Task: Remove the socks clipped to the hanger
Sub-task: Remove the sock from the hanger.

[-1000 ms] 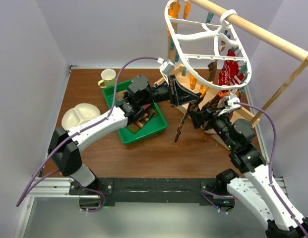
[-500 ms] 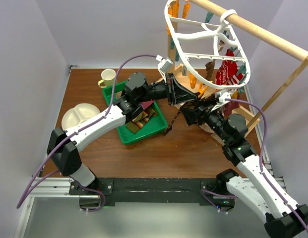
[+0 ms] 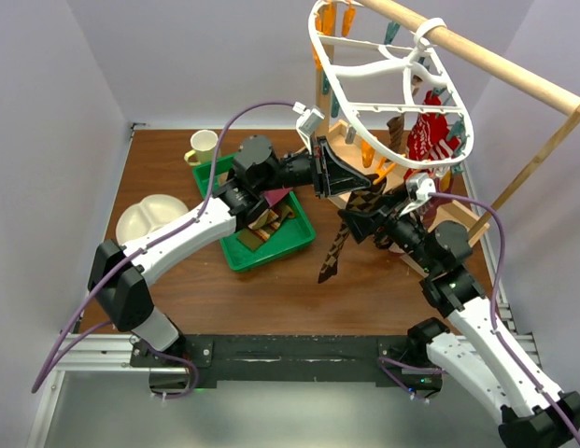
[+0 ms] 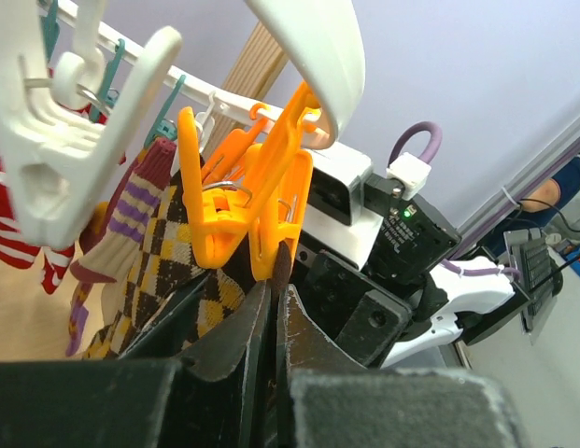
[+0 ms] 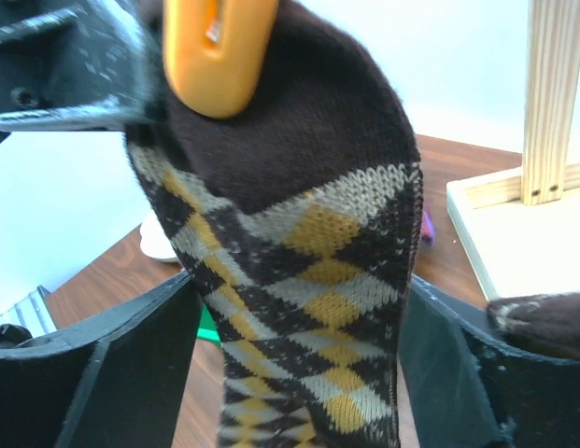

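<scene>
The white oval hanger [image 3: 332, 93] [image 4: 318, 47] hangs from a wooden rail with orange and teal clips under it. A brown-and-yellow argyle sock [image 3: 338, 245] [image 5: 308, 233] [image 4: 168, 271] dangles from an orange clip [image 4: 261, 187] [image 5: 219, 51]. My left gripper [image 3: 350, 182] [image 4: 274, 285] is shut just under that clip, a thin dark edge of the sock's cuff showing between its tips. My right gripper [image 3: 357, 222] [image 5: 299, 289] stands open with the sock between its fingers, which do not press it. Red striped socks [image 3: 430, 135] and a purple-striped sock [image 4: 131, 201] stay clipped further along.
A green tray [image 3: 235, 257] holding removed socks [image 3: 266, 219] sits under the left arm. A cream mug [image 3: 204, 145] and a white divided plate [image 3: 145, 219] lie to the left. The wooden rail [image 3: 495, 61] and its stand base [image 5: 514, 224] are at the right.
My right gripper has shifted left, in around the argyle sock. The sock's loose end has swung toward the front of the table. The left gripper has held its place, shut.
</scene>
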Motion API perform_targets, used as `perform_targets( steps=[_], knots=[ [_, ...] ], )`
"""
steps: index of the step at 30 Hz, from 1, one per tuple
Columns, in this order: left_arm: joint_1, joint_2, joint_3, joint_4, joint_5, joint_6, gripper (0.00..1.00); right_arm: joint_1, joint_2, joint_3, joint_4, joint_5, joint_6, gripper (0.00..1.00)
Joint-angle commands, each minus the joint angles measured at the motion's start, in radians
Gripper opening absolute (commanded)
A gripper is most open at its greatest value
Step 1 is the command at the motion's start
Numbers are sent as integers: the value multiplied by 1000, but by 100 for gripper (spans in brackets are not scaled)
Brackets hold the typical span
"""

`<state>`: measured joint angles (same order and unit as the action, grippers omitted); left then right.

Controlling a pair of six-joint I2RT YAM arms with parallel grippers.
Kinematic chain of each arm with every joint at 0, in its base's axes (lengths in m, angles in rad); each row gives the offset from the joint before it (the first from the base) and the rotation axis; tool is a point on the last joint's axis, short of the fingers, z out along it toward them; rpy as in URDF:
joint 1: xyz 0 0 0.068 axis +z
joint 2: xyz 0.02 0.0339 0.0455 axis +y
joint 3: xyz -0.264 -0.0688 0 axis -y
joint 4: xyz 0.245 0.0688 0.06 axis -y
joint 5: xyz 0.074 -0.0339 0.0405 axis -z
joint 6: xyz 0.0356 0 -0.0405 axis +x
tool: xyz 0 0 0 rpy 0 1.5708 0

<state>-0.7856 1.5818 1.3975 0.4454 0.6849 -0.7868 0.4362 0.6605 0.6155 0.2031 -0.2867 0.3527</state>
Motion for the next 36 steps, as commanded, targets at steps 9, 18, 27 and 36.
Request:
perform_targets(
  steps=[9,18,27,36],
  knots=[
    [6,-8,0,139,31,-66,2,-4,-90,55,-180,27,22,8],
    [-23,-23,-35,151,28,16,31,-2,-131,176,-453,29,-1,0],
    [-101,-86,9,-85,-135,275,49,-4,-118,259,-608,9,-24,0],
    [-175,-75,93,-248,-442,399,59,-2,-108,306,-679,17,-41,0]
  ],
)
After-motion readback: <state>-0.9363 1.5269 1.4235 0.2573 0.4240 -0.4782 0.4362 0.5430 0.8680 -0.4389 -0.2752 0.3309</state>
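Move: The brown-and-yellow argyle sock hangs between the right hand's open fingers, its middle about 1 cm ahead and 2 cm below. The orange clip holding its cuff is roughly 3 cm ahead, 1 cm right and 10 cm up; a matching sock hangs some 4 cm ahead and 7 cm right. From the left hand, already pinching the cuff, the sock's middle lies about 9 cm below, 1 cm back and 1 cm right; the clip is 3 cm above, 1 cm ahead and 2 cm right. Back by about 5 cm and right by some 3 goes the right hand, once its wide-open fingers have shut on the sock below the clip; it keeps the pinch while tilting some 15 degrees. The left hand rises slightly, lets go of the cuff by opening to about half, and shifts roughly 2 cm back and right beside the clip, the wrist turning a little. ##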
